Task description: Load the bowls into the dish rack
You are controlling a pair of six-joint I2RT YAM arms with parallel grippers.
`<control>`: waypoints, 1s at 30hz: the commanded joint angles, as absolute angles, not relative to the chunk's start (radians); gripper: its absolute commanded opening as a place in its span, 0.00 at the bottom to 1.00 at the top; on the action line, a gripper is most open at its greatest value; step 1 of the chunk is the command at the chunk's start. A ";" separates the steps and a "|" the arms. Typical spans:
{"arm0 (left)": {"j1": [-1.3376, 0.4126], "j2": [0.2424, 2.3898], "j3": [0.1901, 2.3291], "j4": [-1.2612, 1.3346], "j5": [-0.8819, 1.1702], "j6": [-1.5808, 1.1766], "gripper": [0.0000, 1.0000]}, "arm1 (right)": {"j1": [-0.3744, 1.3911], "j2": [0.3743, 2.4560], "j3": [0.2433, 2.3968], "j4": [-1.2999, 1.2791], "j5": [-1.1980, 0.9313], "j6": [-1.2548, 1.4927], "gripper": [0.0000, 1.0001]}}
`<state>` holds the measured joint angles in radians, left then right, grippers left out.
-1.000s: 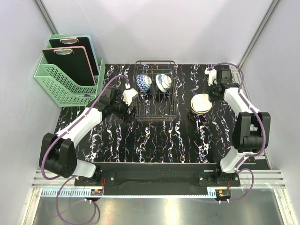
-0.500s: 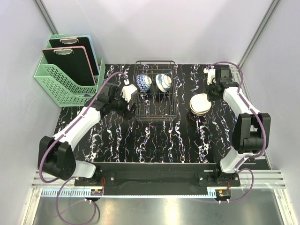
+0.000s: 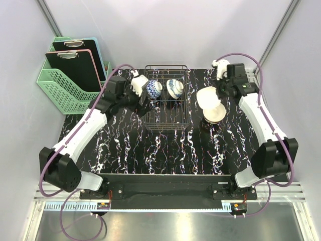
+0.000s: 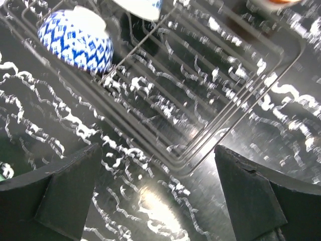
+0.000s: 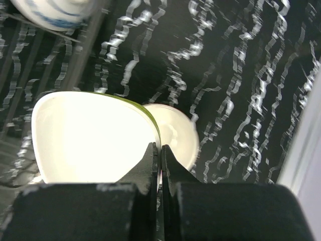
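The dark wire dish rack [image 3: 167, 116] holds two blue-patterned bowls on edge, one at the left [image 3: 153, 89] and one at the right [image 3: 174, 88]. My right gripper [image 3: 216, 94] is shut on the rim of a lime green bowl [image 3: 206, 96] with a white inside, lifted and tilted just right of the rack. In the right wrist view the jaws [image 5: 161, 150] pinch that rim [image 5: 95, 135], with a cream-white bowl [image 5: 175, 131] on the table below. My left gripper [image 3: 142, 102] hovers open and empty by the rack's left side, over its near corner [image 4: 200, 145]. A blue bowl [image 4: 75, 37] shows there.
A mint green lattice basket [image 3: 67, 88] with clipboards stands at the back left. An orange rim [image 4: 273, 2] peeks in at the top edge of the left wrist view. White walls close the table on three sides.
The right gripper has closed on the lime green bowl and lifted it off the stack, up and toward the rack. The left arm has swung farther back along the rack's left side.
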<state>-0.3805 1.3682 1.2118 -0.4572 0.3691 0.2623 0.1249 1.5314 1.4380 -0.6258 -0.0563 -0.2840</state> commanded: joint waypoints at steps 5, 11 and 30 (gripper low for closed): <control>-0.462 1.466 1.371 -0.393 0.324 0.066 0.99 | 0.322 1.528 1.545 -0.637 0.032 -0.210 0.00; -0.512 1.532 1.456 -0.408 0.266 0.003 0.99 | 0.400 1.589 1.618 -0.638 0.046 -0.224 0.00; -0.571 1.655 1.560 -0.397 0.250 -0.080 0.96 | 0.515 1.629 1.678 -0.647 0.046 -0.216 0.00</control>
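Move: The green-and-white bowl, already pinched by its rim in the right fingers, hangs about 28 cm to the right of the open left gripper, 4 cm farther out and near its height. The dish rack's middle lies some 23 cm left of the right hand, level fore-and-aft and 17 cm below. In it, from the right hand, the flowered bowl is 19 cm left and 2 ahead, the blue-patterned bowl 29 left and 2 ahead; the bowl stack is 9 cm back, 1 left. The green-and-white bowl is carried left by the right hand, about 15 cm, quickly at first and then easing, away from the bowl stack and over the dish rack, while the shut fingers keep their rim pinch and the wrist turns some 15 degrees counter-clockwise. To meet it, the wide-open left gripper sweeps right about 10 cm and slightly forward over the rack, rolling its left side down a little. ##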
